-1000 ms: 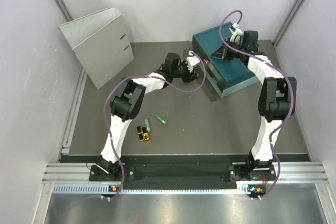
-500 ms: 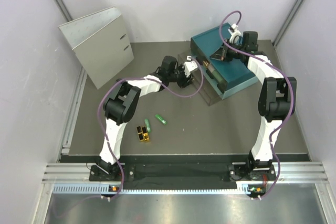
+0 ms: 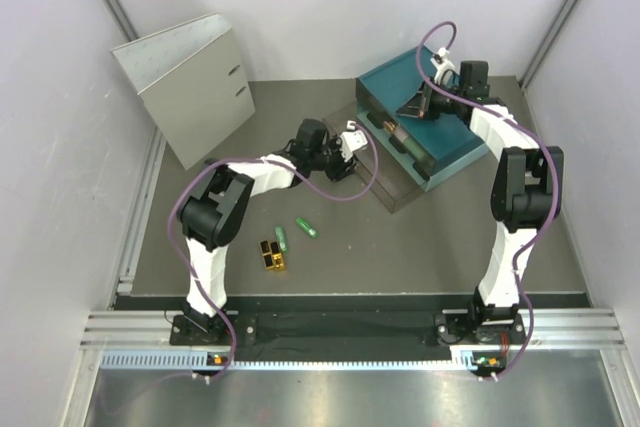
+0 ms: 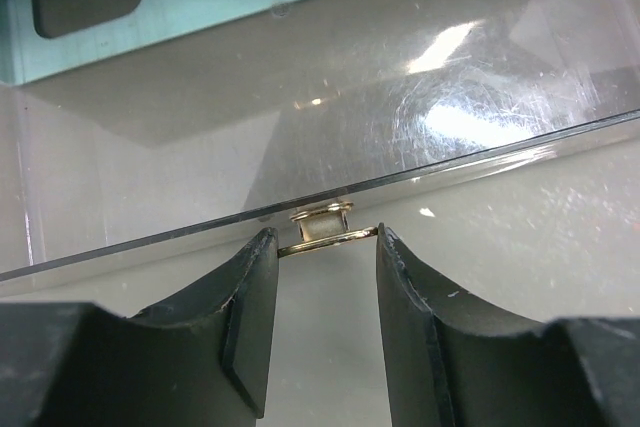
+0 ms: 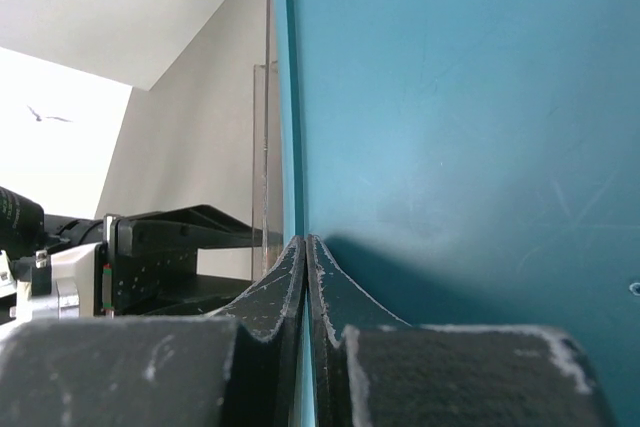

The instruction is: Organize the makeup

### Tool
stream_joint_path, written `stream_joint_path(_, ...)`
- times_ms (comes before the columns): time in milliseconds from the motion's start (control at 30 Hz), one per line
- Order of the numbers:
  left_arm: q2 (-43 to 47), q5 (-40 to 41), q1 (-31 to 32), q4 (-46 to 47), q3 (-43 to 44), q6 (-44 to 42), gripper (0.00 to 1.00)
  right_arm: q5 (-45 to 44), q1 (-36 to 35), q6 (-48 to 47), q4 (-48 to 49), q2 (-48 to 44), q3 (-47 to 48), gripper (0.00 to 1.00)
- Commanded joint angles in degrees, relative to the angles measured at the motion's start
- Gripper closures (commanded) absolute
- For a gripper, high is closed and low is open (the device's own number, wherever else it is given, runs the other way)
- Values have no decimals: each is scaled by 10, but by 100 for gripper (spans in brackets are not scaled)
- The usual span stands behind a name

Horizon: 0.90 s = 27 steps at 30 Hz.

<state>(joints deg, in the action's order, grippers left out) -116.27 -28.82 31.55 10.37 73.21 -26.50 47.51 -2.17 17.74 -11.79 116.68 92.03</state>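
Two green tubes (image 3: 307, 228) (image 3: 282, 238) and a gold-and-black block (image 3: 271, 255) of the makeup lie on the mat in front of the left arm. My left gripper (image 3: 352, 137) (image 4: 325, 247) is shut on the small gold handle (image 4: 328, 230) of the clear drawer (image 3: 385, 162) (image 4: 300, 127), which sticks out of the teal box (image 3: 440, 137). My right gripper (image 3: 425, 102) (image 5: 306, 242) is shut with nothing between its fingers. Its tips rest at the edge of the teal box's top (image 5: 450, 97).
A grey drawer cabinet (image 3: 185, 87) stands at the back left. White walls close in the mat on three sides. The left arm's purple cable (image 3: 350, 187) hangs over the mat beside the drawer.
The left gripper has drawn back toward the near left with the handle, and the clear drawer has slid further out of the teal box. The right gripper has stayed on the box.
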Motion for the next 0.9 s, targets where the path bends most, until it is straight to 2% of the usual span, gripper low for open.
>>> stream_joint_path(0,36,-38,22,-72,-25,9,98,-160,4,-58,-155,88,-55,100)
stream_joint_path(100,43,-59,22,-90,-19,-26,88,-160,3,-57,-155,88,-55,100)
stream_joint_path(133,44,-60,22,-101,-17,-30,69,-161,4,-57,-155,88,-55,100)
stream_joint_path(167,44,-56,21,-118,-11,-34,64,-160,4,-57,-155,89,-53,100)
stream_joint_path(267,52,-48,21,-126,-9,-39,58,-160,4,-58,-156,89,-51,100)
stream_joint_path(533,99,-29,22,-109,-43,-36,51,-160,3,-57,-158,92,-48,100)
stream_joint_path(567,106,-25,22,-89,-54,-32,33,-160,3,-57,-158,92,-47,100)
stream_joint_path(667,139,-6,22,-75,-68,-30,22,-161,3,-58,-161,94,-44,100)
stream_joint_path(700,153,3,22,-76,-69,-33,1,-161,3,-59,-160,94,-43,100)
stream_joint_path(867,187,39,21,-101,-66,-46,1,-160,4,-58,-161,94,-43,100)
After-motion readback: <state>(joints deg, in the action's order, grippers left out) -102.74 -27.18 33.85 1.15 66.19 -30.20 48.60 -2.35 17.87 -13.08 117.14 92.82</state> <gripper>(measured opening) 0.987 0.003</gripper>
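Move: Right at the left hand's fingertips, within a centimetre, sits the gold knob of the cabinet's lower drawer, already pinched and the drawer already well out. The upper drawer holding the bottles is about 7 cm farther out, 15 cm right and 5 cm higher; the near green tube lies roughly 13 cm back, 10 cm left and 4 cm down. From the right hand, the lower knob is some 12 cm back, 18 cm left and 10 cm below. Easing the lower drawer out the last bit, the left hand keeps its pinch on the knob and draws back and to its left by about 1.5 cm. It then spreads its fingers wide, lets go of the knob and backs off some 4 cm towards its base, rising about 4 cm at the end. The shut right fingers stay resting on the teal cabinet top. ##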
